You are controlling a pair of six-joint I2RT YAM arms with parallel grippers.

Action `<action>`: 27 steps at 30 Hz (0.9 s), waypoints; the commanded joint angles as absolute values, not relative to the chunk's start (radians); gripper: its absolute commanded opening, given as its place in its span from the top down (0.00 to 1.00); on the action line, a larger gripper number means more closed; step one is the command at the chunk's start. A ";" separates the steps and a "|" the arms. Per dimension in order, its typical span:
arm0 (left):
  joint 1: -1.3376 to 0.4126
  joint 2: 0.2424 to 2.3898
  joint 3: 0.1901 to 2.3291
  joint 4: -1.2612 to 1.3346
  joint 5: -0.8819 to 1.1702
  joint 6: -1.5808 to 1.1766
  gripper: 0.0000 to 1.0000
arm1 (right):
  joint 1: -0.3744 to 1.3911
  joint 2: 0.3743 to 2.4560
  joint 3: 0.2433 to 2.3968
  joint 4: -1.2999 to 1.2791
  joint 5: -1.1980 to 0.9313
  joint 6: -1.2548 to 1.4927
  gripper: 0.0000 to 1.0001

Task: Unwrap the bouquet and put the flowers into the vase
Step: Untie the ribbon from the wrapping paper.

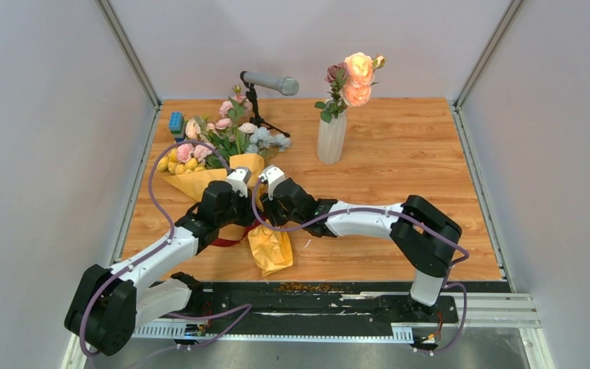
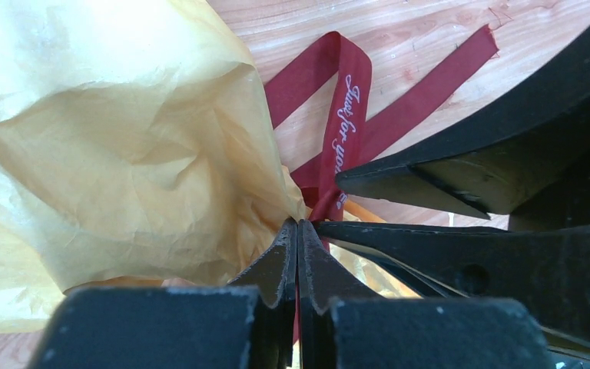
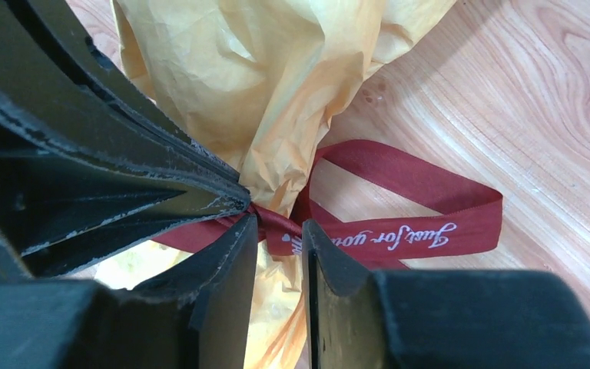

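Observation:
The bouquet (image 1: 200,183) lies at the table's left in crinkled orange-yellow paper (image 2: 123,154), its pink, yellow and pale blue flowers (image 1: 215,138) pointing away. A dark red ribbon (image 2: 346,115) is tied round its neck. My left gripper (image 2: 298,227) is shut at the knot, with a strip of ribbon showing between its fingers. My right gripper (image 3: 280,231) stands open right beside it, fingers either side of the ribbon (image 3: 422,207) at the knot. Both arms hide the knot in the top view. The white ribbed vase (image 1: 331,140) holds several peach and pink roses (image 1: 357,77).
A grey microphone (image 1: 270,82) on a black stand rises behind the bouquet. A small blue block (image 1: 176,121) sits at the far left. Loose ribbon loops (image 1: 230,241) lie by the paper's tail. Crumbs (image 1: 307,287) line the near edge. Walls close three sides.

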State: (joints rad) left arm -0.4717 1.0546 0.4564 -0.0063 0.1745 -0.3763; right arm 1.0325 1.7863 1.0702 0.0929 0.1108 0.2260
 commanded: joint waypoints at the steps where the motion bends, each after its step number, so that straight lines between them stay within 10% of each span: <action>1: -0.476 1.027 0.454 0.032 0.183 -0.375 1.00 | 1.028 1.815 1.133 0.120 0.093 0.203 0.71; 9: -0.476 0.983 0.453 0.017 0.172 -0.371 1.00 | 1.026 1.835 1.146 0.100 0.168 0.193 1.00; 27: -0.476 0.819 0.407 -0.086 0.060 -0.411 1.00 | 1.019 1.748 0.996 0.111 0.351 0.291 1.00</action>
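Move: The ribbon crossing lies almost between the right hand's parted tips, about 1 cm ahead, 1 cm left and 1 cm below; for the left hand, already shut on a strand, the crossing is about 1 cm ahead, 1 cm right and 1 cm down. From the right hand, the paper's bunched lower end lies about 7 cm back and 1 cm right, and its wide cone about 9 cm ahead and 10 cm left, both roughly 4 cm lower. Right fingers close on the ribbon, then draw right about 4 cm; the left, still pinching, lifts 3 cm. ##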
